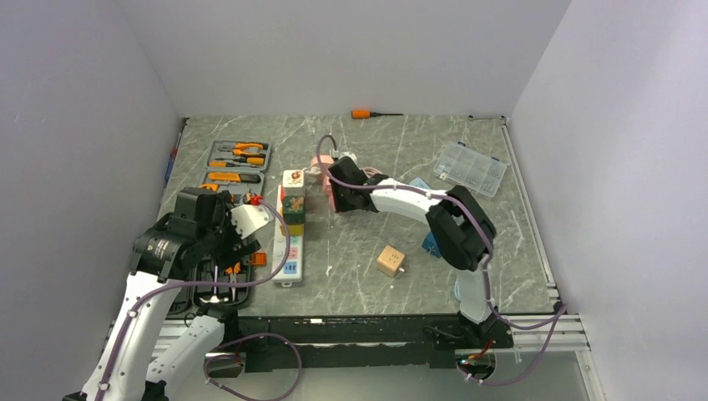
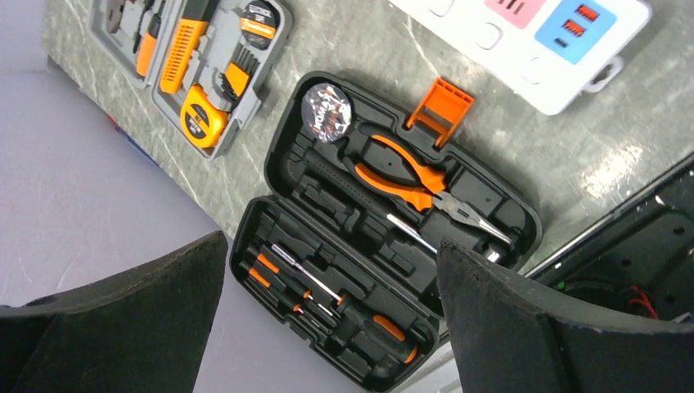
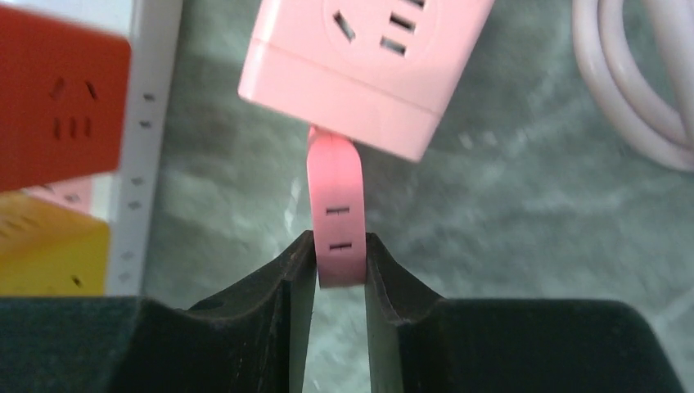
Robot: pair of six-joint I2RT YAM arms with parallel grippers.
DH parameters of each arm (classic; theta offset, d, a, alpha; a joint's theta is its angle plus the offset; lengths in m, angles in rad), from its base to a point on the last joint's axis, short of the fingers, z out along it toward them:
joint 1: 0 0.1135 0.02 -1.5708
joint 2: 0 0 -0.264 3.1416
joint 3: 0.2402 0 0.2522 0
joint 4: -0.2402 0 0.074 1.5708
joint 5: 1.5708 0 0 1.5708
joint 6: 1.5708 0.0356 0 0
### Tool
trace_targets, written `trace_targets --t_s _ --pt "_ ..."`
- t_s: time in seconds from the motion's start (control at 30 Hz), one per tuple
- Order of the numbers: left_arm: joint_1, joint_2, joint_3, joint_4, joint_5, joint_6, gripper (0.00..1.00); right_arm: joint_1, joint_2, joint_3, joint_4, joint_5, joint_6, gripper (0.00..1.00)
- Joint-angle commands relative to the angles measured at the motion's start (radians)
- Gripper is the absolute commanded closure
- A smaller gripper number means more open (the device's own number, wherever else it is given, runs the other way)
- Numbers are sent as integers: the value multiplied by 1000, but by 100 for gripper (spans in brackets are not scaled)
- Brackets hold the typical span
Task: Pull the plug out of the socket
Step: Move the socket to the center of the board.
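The socket (image 1: 290, 251), a long white power strip, lies left of centre with coloured cube plugs (image 1: 293, 203) standing on its far half. Its edge (image 3: 146, 123) shows in the right wrist view beside a red cube (image 3: 57, 115) and a yellow cube (image 3: 49, 246). Just right of it lies a pink outlet block (image 3: 368, 65) with a pink tab (image 3: 334, 205). My right gripper (image 3: 337, 246) is shut on that tab, both fingers touching it. My left gripper (image 2: 331, 246) hangs open over a black tool case (image 2: 385, 205), near the socket's blue-marked end (image 2: 565, 33).
A grey tool tray (image 1: 238, 154) lies at the far left. An orange screwdriver (image 1: 367, 114) rests by the back wall. A clear compartment box (image 1: 472, 167) sits far right, a wooden cube (image 1: 390, 261) near the middle front. A white cable (image 3: 630, 90) curls beside the pink block.
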Motion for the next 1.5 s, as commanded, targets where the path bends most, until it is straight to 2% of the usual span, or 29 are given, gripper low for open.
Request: trace_targets --t_s 0.0,0.17,0.23,0.3,0.37,0.47,0.6,0.8,0.97,1.13,1.47 --pt "5 -11 47 -81 38 90 1 3 -175 -198 -11 64 66 71" --pt "5 5 80 -127 51 160 0 25 -325 -431 -5 71 156 69" --pt "6 20 98 -138 63 173 1 34 -370 -497 -3 60 177 62" --pt "5 42 122 -138 77 176 1 35 -401 -525 -20 49 183 49" --pt "5 76 169 -141 98 163 1 35 -439 -522 -50 49 172 38" --pt "5 147 271 -166 148 120 1 34 -510 -461 -106 67 126 27" --pt "6 230 387 -187 229 52 1 5 -560 -294 -147 81 15 22" --pt "5 279 435 -197 327 -7 1 -100 -418 -13 -87 -18 -270 23" --pt "6 274 413 -201 354 2 1 -126 -225 122 -54 -105 -517 17" --pt "6 257 378 -199 327 43 1 -162 -61 241 -77 -180 -583 18" --pt "5 199 307 -168 298 94 1 -197 53 301 0 -301 -590 19"
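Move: Between the right fingers is the end of the small pink plug, its middle about 1 cm ahead. The pink cube adapter lies roughly 5 cm ahead and 2 cm left, the round pink socket some 10 cm ahead and 3 cm left, and the coiled pink cord about 7 cm ahead and 8 cm right. On the power strip, the green cube stands about 10 cm left, level with the hand. From the left hand, the pink plug is roughly 18 cm ahead, 28 cm right and 18 cm below. Pulling back and to its right for about 15 cm in all, low over the table, the right hand comes away from the pink plug as its fingers open. It then climbs over 20 cm, swings forward and somewhat left and drops about 15 cm over the round pink socket, fingers wide, having turned some 20 degrees counter-clockwise. The left hand, empty and open, rises and shifts right. ##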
